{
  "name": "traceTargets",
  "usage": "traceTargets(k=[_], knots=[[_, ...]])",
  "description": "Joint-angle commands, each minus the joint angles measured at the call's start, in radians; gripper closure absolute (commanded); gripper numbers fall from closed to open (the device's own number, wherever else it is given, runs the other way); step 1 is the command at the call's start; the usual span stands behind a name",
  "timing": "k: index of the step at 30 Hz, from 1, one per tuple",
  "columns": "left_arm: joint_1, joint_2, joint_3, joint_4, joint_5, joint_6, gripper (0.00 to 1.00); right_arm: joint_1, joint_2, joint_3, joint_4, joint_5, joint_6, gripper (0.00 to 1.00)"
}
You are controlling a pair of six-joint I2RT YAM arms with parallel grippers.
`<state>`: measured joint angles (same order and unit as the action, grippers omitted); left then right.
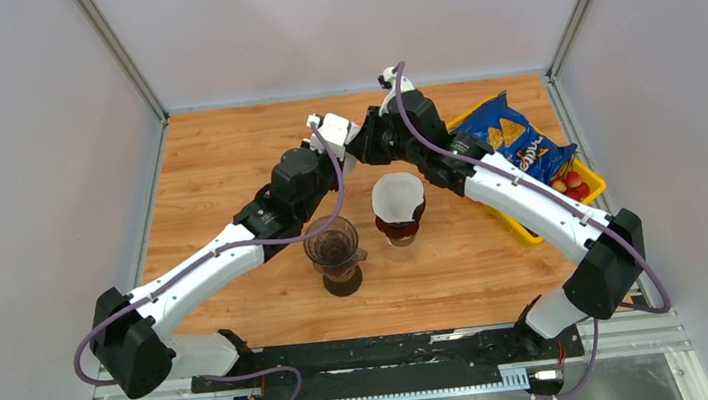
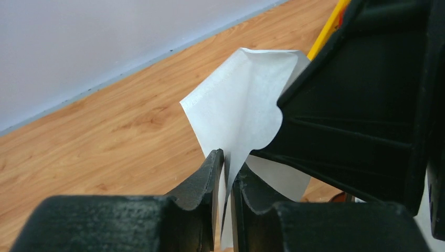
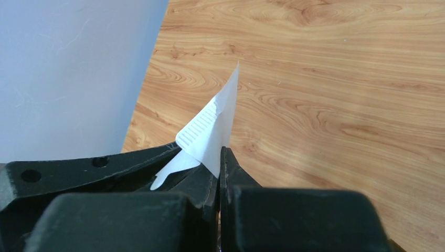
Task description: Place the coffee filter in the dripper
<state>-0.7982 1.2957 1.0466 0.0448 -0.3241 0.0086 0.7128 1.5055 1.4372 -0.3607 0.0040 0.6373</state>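
Note:
A white paper coffee filter (image 2: 241, 100) hangs in the air between both grippers, above the far middle of the table. My left gripper (image 2: 228, 163) has its jaws drawn in on the filter's lower edge, with the paper running between them. My right gripper (image 3: 220, 155) is shut on another corner of the same filter (image 3: 212, 126), and its black body (image 2: 357, 115) fills the right of the left wrist view. In the top view the two grippers (image 1: 369, 143) meet and hide the filter. The clear dripper (image 1: 333, 243) stands on a dark base, nearer than the grippers.
A brown cup topped with white filters (image 1: 398, 195) stands just right of the dripper. A yellow tray (image 1: 525, 231) at the right holds a blue chip bag (image 1: 514, 141) and red fruit (image 1: 572, 185). Grey walls close off the table's far and side edges.

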Motion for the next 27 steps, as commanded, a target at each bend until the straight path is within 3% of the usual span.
traceTargets(k=[1, 9, 27], knots=[[-0.007, -0.013, 0.046, 0.021, -0.074, 0.012, 0.82, 0.004, 0.009, 0.02, 0.001, 0.038, -0.064, 1.0], [-0.007, -0.034, 0.042, 0.017, -0.135, -0.016, 0.99, 0.003, 0.031, 0.022, -0.025, 0.113, -0.102, 1.0], [-0.007, -0.036, 0.061, -0.026, -0.239, -0.066, 1.0, 0.004, 0.036, 0.023, -0.09, 0.231, -0.149, 1.0]])
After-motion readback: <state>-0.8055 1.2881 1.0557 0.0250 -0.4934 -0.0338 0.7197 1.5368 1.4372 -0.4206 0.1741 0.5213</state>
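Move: The coffee filter, still pinched in the right fingers, stands between the half-closed left fingers, its middle about 2 cm ahead and 1 cm right of the left hand at the same height. The glass dripper on its carafe lies about 13 cm back, 4 cm left and 14 cm below that hand. The brown dripper with a filter is about 5 cm back, 10 cm right and 14 cm below it. From the right hand, the glass dripper is about 13 cm back, 7 cm left and 14 cm down. The filter's near side is pinched as the left fingers finish closing on it, then that hand draws about 2.5 cm left, turning some 10 degrees counter-clockwise. Meanwhile the right hand keeps its grip and goes down about 3 cm, as well as right and a little forward, its left side rolling down, so the two hands part sideways with the paper between them. ##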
